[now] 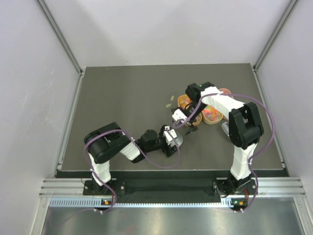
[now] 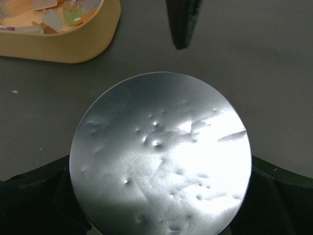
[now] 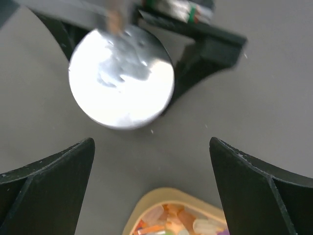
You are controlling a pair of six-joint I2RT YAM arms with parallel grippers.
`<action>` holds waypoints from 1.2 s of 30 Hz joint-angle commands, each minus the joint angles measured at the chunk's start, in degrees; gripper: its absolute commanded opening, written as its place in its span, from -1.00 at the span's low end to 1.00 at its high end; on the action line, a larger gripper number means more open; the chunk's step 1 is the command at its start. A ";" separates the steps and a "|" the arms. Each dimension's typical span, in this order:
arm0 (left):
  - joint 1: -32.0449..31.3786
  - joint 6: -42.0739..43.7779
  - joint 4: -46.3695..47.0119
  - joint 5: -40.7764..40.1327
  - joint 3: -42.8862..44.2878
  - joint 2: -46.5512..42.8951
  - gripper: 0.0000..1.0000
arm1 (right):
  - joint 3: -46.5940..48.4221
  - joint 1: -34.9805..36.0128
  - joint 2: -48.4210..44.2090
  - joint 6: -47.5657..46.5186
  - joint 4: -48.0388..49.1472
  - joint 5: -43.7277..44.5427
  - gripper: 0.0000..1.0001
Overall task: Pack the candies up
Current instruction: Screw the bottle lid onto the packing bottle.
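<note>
The candies (image 3: 178,221) lie heaped in an orange oval tray (image 3: 139,208) just under my right gripper (image 3: 151,141), which is open and holds nothing. More candies (image 2: 54,14) show in the tray (image 2: 73,46) at the upper left of the left wrist view. My left gripper (image 2: 161,196) sits round a silver-topped round dish (image 2: 161,156) on the table, one finger against each side of it. In the top view that dish (image 1: 178,139) lies mid-table, with the right gripper (image 1: 182,120) just beyond it.
Three orange trays (image 1: 185,103) (image 1: 212,116) (image 1: 225,91) of candies stand at the back right. Two loose pale pieces (image 1: 169,101) lie on the dark mat left of them. A right fingertip (image 2: 182,24) hangs close beyond the dish.
</note>
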 commanded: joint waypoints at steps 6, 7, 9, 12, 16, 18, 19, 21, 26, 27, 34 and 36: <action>-0.06 2.19 -5.79 -1.71 -0.64 0.57 0.21 | -0.01 4.94 0.86 -16.41 -13.02 -2.59 0.99; -0.06 2.10 -5.70 -1.71 -0.64 0.66 0.21 | -0.10 5.12 0.95 -15.80 -12.85 -2.93 0.99; -0.06 2.10 -5.62 -1.71 -0.64 0.75 0.21 | 0.16 5.90 1.38 -15.01 -12.50 -3.38 0.99; -0.06 2.19 -5.70 -1.89 -0.64 0.75 0.21 | -0.28 6.35 2.00 -14.57 -11.62 -3.29 0.99; -0.06 2.19 -5.70 -1.89 -0.64 0.66 0.21 | -1.42 6.61 2.88 -14.13 -9.69 -2.94 0.99; -0.06 2.10 -5.70 -1.89 -0.64 0.75 0.22 | -1.51 6.70 3.32 -14.13 -8.98 -2.94 0.99; -0.06 2.10 -5.79 -1.89 -0.64 0.84 0.22 | -1.51 6.70 3.49 -14.04 -8.80 -3.03 1.00; -0.06 2.10 -5.79 -1.98 -0.64 0.92 0.22 | -1.51 6.79 3.58 -13.69 -8.37 -3.29 0.99; -0.06 2.01 -5.97 -2.07 -0.38 1.01 0.22 | -0.81 6.88 3.41 -12.99 -8.63 -4.78 0.99; -0.06 2.01 -5.97 -2.15 -0.29 1.01 0.22 | -0.81 6.96 3.49 -12.81 -8.71 -4.87 1.00; -0.06 2.01 -6.05 -2.24 -0.20 1.28 0.20 | -0.63 7.14 3.58 -10.79 -7.66 -7.68 0.99; -0.06 1.84 -6.14 -2.33 -0.11 1.28 0.20 | -0.80 7.14 3.41 -10.00 -6.87 -8.12 0.99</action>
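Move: The lid sits on top of the packing bottle, about 5 cm back, 4 cm to the left and some 4 cm below my open right hand. The orange candy box is roughly 10 cm straight ahead of that hand and 7 cm lower; the middle candy box is about 11 cm ahead and 11 cm to its right. My left hand already grips the bottle, so the lid is only some 3 cm above it and 1 cm to its right. I keep the bottle clamped in my left hand, which stays in place, and bring my wide-open right hand back about 4.5 cm and slightly left to the lid, turning it some 10 degrees, mostly counter-clockwise. Then I sink it about 2 cm so the two fingers come down either side of the lid's rim, and hold there without closing. ##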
